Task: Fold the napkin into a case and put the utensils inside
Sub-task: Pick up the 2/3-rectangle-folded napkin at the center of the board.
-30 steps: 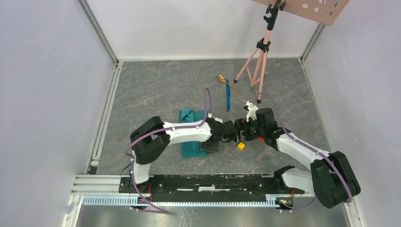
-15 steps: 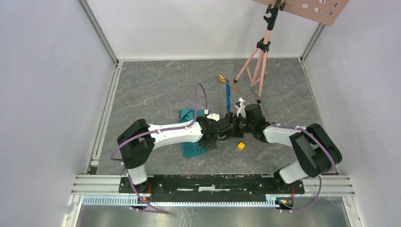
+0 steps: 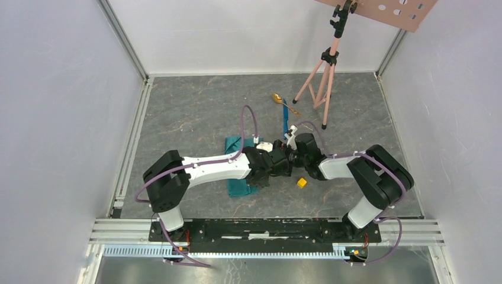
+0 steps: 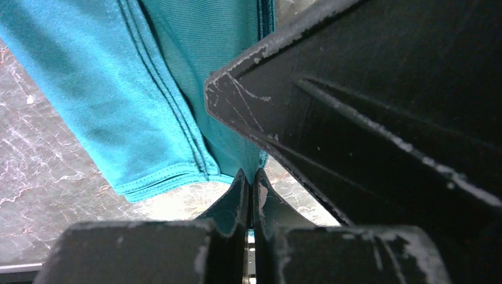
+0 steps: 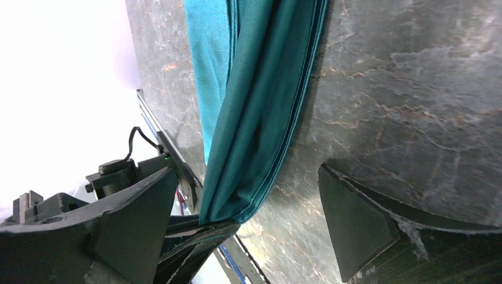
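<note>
The teal napkin (image 3: 238, 177) lies folded into a narrow strip, mostly hidden under my left arm in the top view. My left gripper (image 4: 251, 184) is shut on the napkin's (image 4: 148, 89) near corner and holds that layer up off the table. My right gripper (image 5: 248, 171) stands open, its fingers (image 5: 361, 219) on either side of the raised napkin edge (image 5: 254, 118), right against the left gripper's fingers (image 5: 201, 234). From above, the two grippers (image 3: 284, 160) meet nose to nose. The gold spoon (image 3: 277, 98) and blue knife (image 3: 285, 121) lie farther back.
A small yellow cube (image 3: 302, 183) sits just in front of the right wrist. A pink tripod (image 3: 322, 77) stands at the back right. White walls enclose the grey table, and an aluminium rail (image 3: 237, 236) runs along its near edge.
My left gripper has closed on the napkin's corner. The right arm has swung left, bringing its open gripper up against the left one.
</note>
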`<state>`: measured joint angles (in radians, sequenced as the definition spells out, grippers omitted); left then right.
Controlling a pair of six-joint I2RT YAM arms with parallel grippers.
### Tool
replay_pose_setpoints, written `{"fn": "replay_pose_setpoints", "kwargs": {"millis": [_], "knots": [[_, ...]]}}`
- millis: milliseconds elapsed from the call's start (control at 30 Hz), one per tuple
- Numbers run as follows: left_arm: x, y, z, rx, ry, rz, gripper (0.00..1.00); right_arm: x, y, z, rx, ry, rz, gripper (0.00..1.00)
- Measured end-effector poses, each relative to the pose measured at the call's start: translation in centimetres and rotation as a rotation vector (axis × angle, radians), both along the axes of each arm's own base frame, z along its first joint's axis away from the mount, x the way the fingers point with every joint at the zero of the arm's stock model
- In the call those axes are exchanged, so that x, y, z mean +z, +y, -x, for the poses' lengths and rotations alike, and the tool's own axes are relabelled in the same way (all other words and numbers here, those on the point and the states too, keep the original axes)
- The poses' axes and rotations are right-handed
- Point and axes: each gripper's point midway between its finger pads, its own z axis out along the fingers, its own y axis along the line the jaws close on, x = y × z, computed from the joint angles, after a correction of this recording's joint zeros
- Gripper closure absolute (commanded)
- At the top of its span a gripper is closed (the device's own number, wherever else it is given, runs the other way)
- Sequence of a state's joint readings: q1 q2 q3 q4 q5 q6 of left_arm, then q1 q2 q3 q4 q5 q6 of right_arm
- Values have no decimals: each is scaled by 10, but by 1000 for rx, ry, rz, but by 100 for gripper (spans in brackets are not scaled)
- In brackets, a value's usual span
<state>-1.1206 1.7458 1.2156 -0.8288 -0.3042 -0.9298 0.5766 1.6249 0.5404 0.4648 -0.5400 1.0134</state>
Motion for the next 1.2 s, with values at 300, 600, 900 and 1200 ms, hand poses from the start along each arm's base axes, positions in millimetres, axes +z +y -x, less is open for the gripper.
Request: {"fn": "replay_pose_setpoints", "kwargs": {"millis": [300,600,900,1200], "knots": [[2,8,-1,10,2,-16,98,-2,16,-2,-24,19,-51,12],[2,3,-2,10,0,4,98,-7,24,-6,-42,24,-90,25],[0,-1,-1,4,7,23,98,-13,17,-20,-86,4,-77,38],[-1,-3,0,3,7,33,98,-18,17,-42,-108,-17,-77,48]]}}
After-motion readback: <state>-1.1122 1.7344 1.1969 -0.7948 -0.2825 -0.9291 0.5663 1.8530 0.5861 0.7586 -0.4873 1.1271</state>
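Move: From the right hand, the folded napkin's middle lies about 7 cm left, level fore-and-aft and some 3 cm down, its long right edge just left of the open fingers. The yellow cube sits about 12 cm right, 7 cm back and 4 cm down; the blue knife some 7 cm right, 16 cm ahead and 4 cm down. From the left hand, still pinching the near right corner, the napkin's middle is about 6 cm ahead, 4 cm left and 3 cm down. Keep the left gripper shut on the napkin's raised near right corner, with only a slight sway sideways. Ease the right gripper about 2.5 cm left over the napkin's right edge, then slide it some 4 cm forward along that edge while sinking about 2 cm, one finger above the cloth and the other low beside the hem, closing the fingers to about half. ##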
